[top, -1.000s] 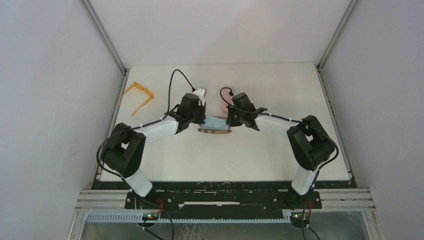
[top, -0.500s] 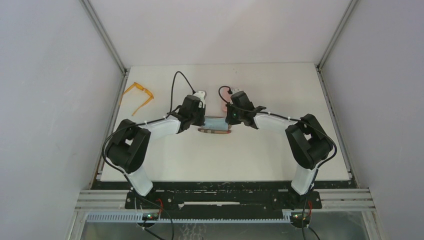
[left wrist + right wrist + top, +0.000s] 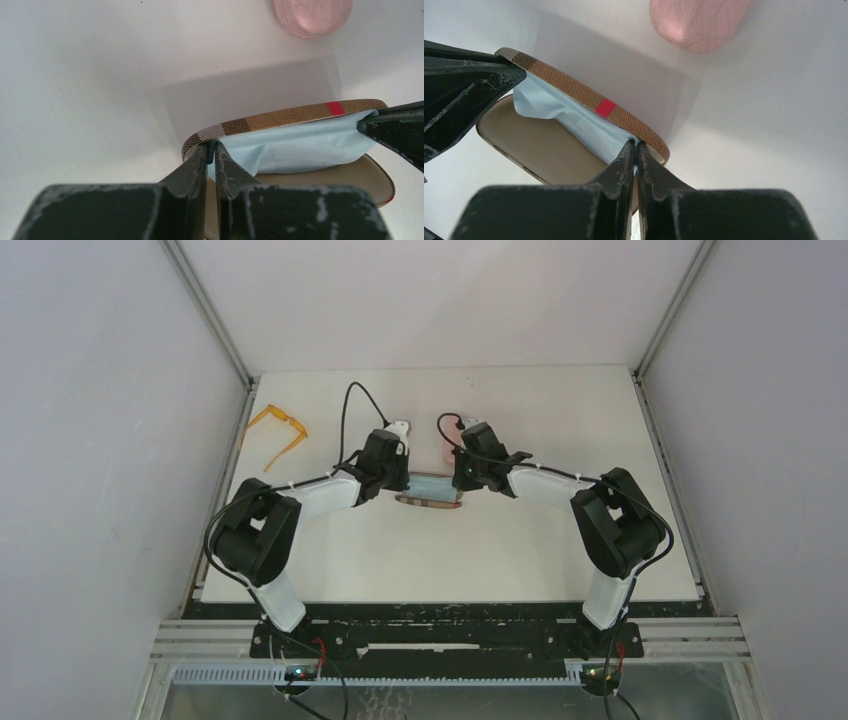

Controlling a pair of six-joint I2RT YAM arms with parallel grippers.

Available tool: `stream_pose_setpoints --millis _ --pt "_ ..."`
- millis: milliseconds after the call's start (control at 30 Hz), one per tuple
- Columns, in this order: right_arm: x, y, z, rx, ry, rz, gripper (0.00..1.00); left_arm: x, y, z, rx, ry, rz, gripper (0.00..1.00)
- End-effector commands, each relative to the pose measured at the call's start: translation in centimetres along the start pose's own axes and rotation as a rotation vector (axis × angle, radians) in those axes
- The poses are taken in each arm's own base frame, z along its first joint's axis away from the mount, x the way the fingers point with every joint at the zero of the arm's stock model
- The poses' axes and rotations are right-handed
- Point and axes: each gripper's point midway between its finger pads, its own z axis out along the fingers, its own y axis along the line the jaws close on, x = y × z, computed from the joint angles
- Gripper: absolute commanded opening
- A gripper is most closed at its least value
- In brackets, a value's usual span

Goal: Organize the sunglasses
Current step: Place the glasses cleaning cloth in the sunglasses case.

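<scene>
The orange sunglasses (image 3: 278, 430) lie unfolded at the table's far left, away from both arms. At the table's middle an open brown plaid case (image 3: 430, 503) holds a light-blue cloth (image 3: 300, 147) stretched across its beige inside. My left gripper (image 3: 213, 145) pinches the cloth's left corner at the case's rim (image 3: 280, 116), its jaws a hair apart. My right gripper (image 3: 635, 144) is shut on the cloth's (image 3: 574, 117) right corner beside the lid's red stripe (image 3: 605, 107). What lies under the cloth is hidden.
A pink oblong case (image 3: 447, 448) lies just behind the plaid case, between the two wrists; it also shows in the left wrist view, pink case (image 3: 312, 17), and the right wrist view, pink case (image 3: 696, 22). A metal rail runs along the table's left edge (image 3: 240, 430).
The left arm's elbow shifted a little to the right a second ago and then held. Both grippers have stayed at the ends of the plaid case with the cloth between them.
</scene>
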Motion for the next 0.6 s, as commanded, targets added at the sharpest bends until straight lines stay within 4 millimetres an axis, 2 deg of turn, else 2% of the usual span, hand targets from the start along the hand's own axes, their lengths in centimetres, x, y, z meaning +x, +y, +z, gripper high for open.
stream_pose_setpoints --millis 0,167,333,567 --pt "-2.0 0.2 -0.6 0.002 -0.048 -0.018 0.04 -3.3 -0.4 -0.4 0.009 -0.086 -0.023 0.16" --pt "-2.3 0.0 -1.0 0.013 -0.062 -0.022 0.14 -3.6 -0.5 -0.7 0.013 -0.096 -0.023 0.27" --pt "-3.0 0.0 -2.2 0.024 -0.092 -0.034 0.24 -4.4 -0.9 -1.5 0.028 -0.119 -0.027 0.32" --pt "-3.5 -0.3 -4.5 0.038 -0.132 -0.053 0.30 -5.8 -1.4 -3.4 0.052 -0.164 -0.033 0.37"
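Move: Between the two closed hands lies the cleaning cloth in the open brown sunglasses case. Its middle is about 5 cm to the left hand's right and 1 cm back, and some 5 cm to the right hand's left and 1 cm back, just below fingertip height. The brown case's middle is roughly 2 cm back and 5 cm to the right of the left hand. The pink case is some 9 cm ahead and 10 cm to its right. Spreading their fingers by about a quarter of full range where they were tucking the cloth's ends into the case, both hands then start to back out upward. The left stays put until late, then rises about 1 cm. The right dips slightly and slides about 1 cm to its right, away from the cloth's middle, then lifts nearly 2 cm off its lowest point. ##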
